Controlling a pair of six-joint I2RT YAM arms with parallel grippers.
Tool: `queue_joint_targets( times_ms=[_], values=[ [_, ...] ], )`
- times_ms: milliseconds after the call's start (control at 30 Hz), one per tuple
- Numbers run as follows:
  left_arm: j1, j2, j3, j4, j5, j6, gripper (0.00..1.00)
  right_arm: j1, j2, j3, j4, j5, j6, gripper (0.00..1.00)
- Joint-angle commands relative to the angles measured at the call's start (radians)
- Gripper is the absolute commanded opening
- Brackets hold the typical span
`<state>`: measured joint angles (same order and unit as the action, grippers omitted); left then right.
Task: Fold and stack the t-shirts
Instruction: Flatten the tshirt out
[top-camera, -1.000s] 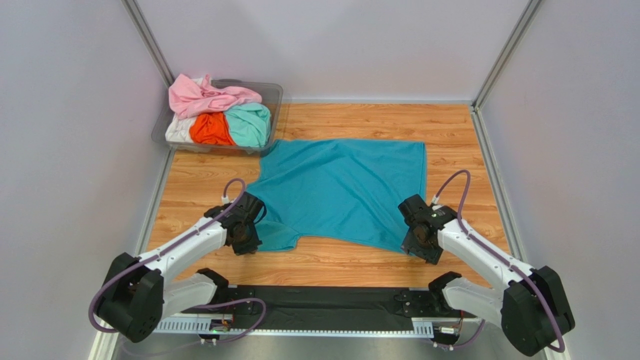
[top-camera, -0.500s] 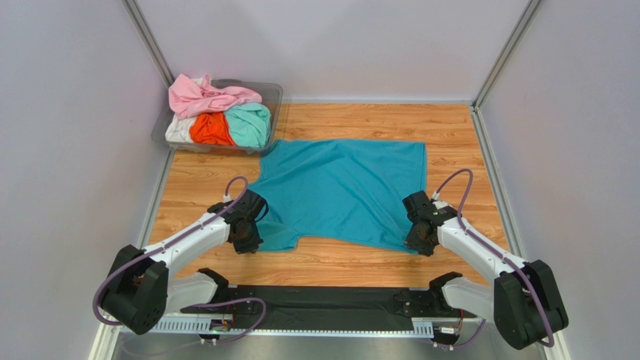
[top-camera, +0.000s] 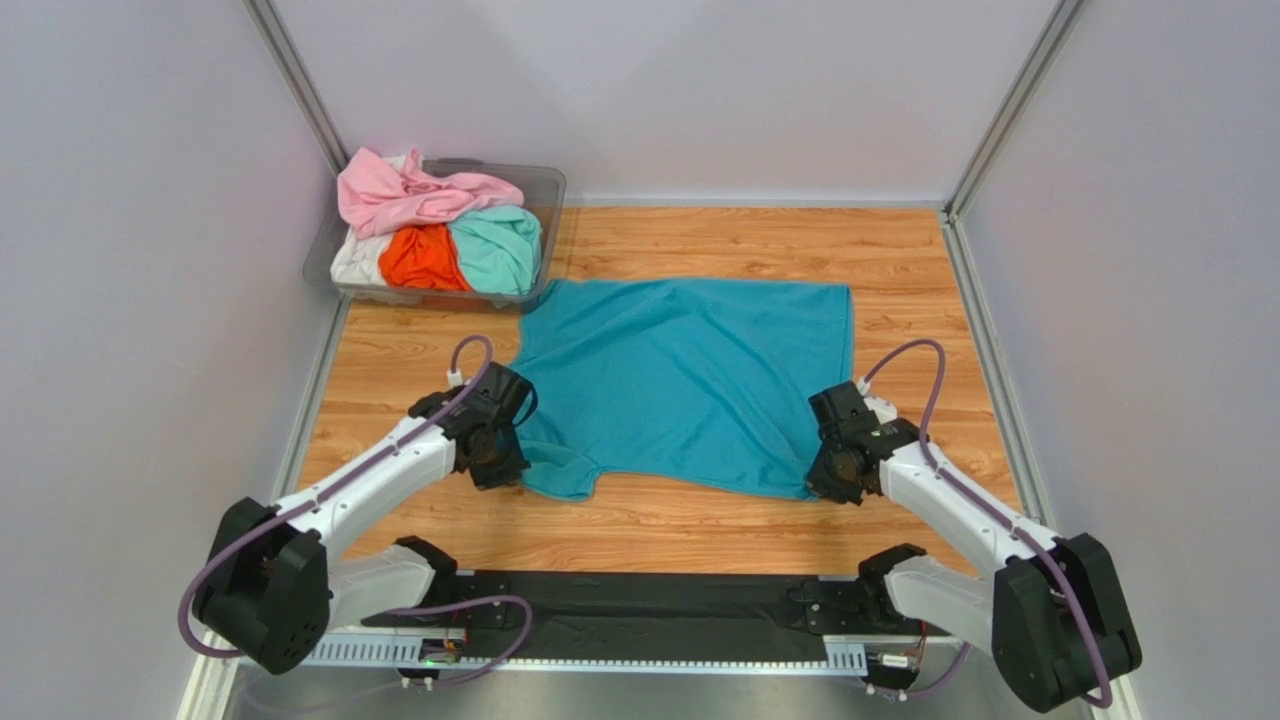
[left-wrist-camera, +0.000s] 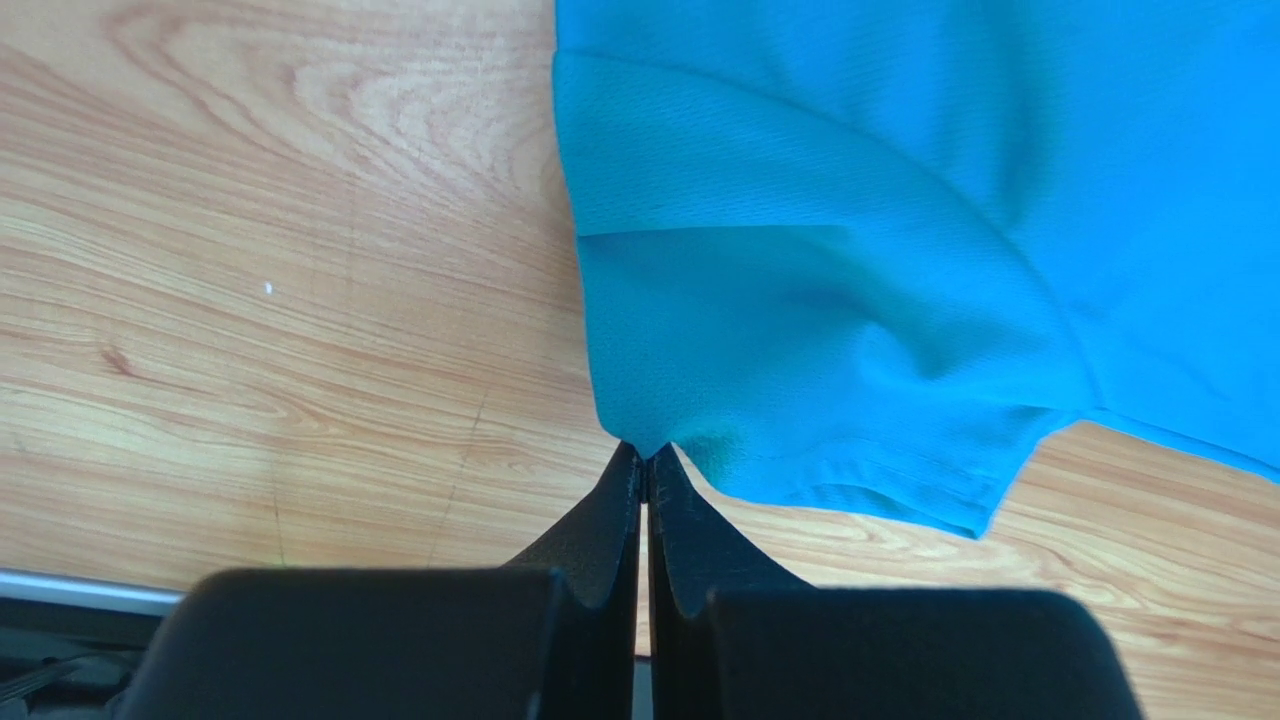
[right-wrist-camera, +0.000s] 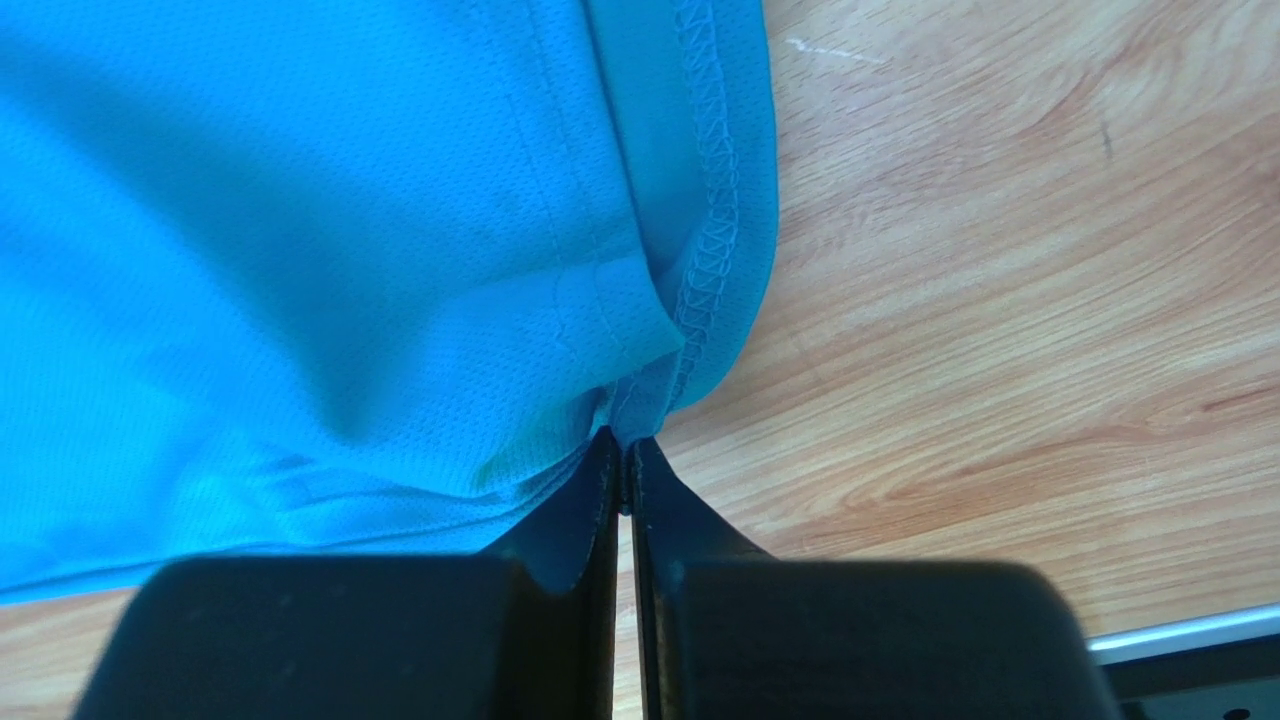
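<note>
A teal-blue t-shirt (top-camera: 684, 375) lies spread on the wooden table, its near edge towards the arms. My left gripper (top-camera: 504, 458) is shut on the shirt's near left sleeve; in the left wrist view the fingertips (left-wrist-camera: 648, 455) pinch a fold of the teal-blue t-shirt (left-wrist-camera: 842, 300). My right gripper (top-camera: 831, 477) is shut on the near right hem corner, and the right wrist view shows the stitched hem (right-wrist-camera: 706, 270) caught between its fingertips (right-wrist-camera: 622, 444). Pink (top-camera: 413, 192), orange (top-camera: 421, 258), mint green (top-camera: 499, 248) and white (top-camera: 358, 258) t-shirts sit bunched in a tub.
The clear plastic tub (top-camera: 549, 188) stands at the back left corner, touching the teal shirt's far left edge. Grey walls close in the table on three sides. A black strip (top-camera: 646, 608) runs along the near edge between the arm bases.
The right gripper moved in to the hem corner and closed on it. The left gripper, shut all along, shifted slightly away from the base with the sleeve.
</note>
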<state>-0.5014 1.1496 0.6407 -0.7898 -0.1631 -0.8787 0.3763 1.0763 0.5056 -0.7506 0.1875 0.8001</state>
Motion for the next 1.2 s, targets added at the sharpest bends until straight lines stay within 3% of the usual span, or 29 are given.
queue_joint_targets(
  times_ms=[0,133,400,567,767,1167],
  values=[
    [0.006,-0.063,0.095,-0.025,-0.042,0.035,0.0,-0.005,-0.07,0.074,-0.021,-0.022,-0.068,0.0],
    [0.006,-0.151,0.213,-0.026,-0.11,0.081,0.0,-0.007,-0.163,0.241,-0.125,0.039,-0.143,0.0],
    [0.006,-0.31,0.511,0.053,-0.188,0.213,0.0,-0.004,-0.295,0.516,-0.17,0.131,-0.19,0.0],
    [0.006,-0.376,0.673,0.135,-0.092,0.273,0.0,-0.005,-0.343,0.707,-0.179,0.168,-0.232,0.0],
    [0.006,-0.387,0.911,0.167,0.009,0.345,0.0,-0.004,-0.316,1.118,-0.314,0.101,-0.303,0.0],
    [0.006,-0.363,1.307,0.15,0.217,0.435,0.0,-0.004,-0.303,1.465,-0.421,-0.157,-0.328,0.0]
  ],
)
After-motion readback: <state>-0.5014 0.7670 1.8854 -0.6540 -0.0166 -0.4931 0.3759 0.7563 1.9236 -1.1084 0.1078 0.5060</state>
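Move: The near corners of the t-shirt are already pinched in my two hands. Its middle lies about 14 cm ahead, 22 cm right and 4 cm below my left hand; from my right hand that is some 16 cm ahead and 17 cm left. The clothes basket stands about 36 cm ahead and 16 cm left of my left hand, and the sleeve tip lies level with that hand, 6 cm to its right. The t-shirt's far right corner is roughly 31 cm ahead of my right hand and 9 cm to its right. I keep both near corners pinched and sweep my hands fast up off the table together, left by nearly 60 cm, right by about 50. They swing forward some 7 cm early in the climb, then draw back past where they started, while my wrists tip up some 90 and 75 degrees, from fingers pointing down to fingers pointing forward. ##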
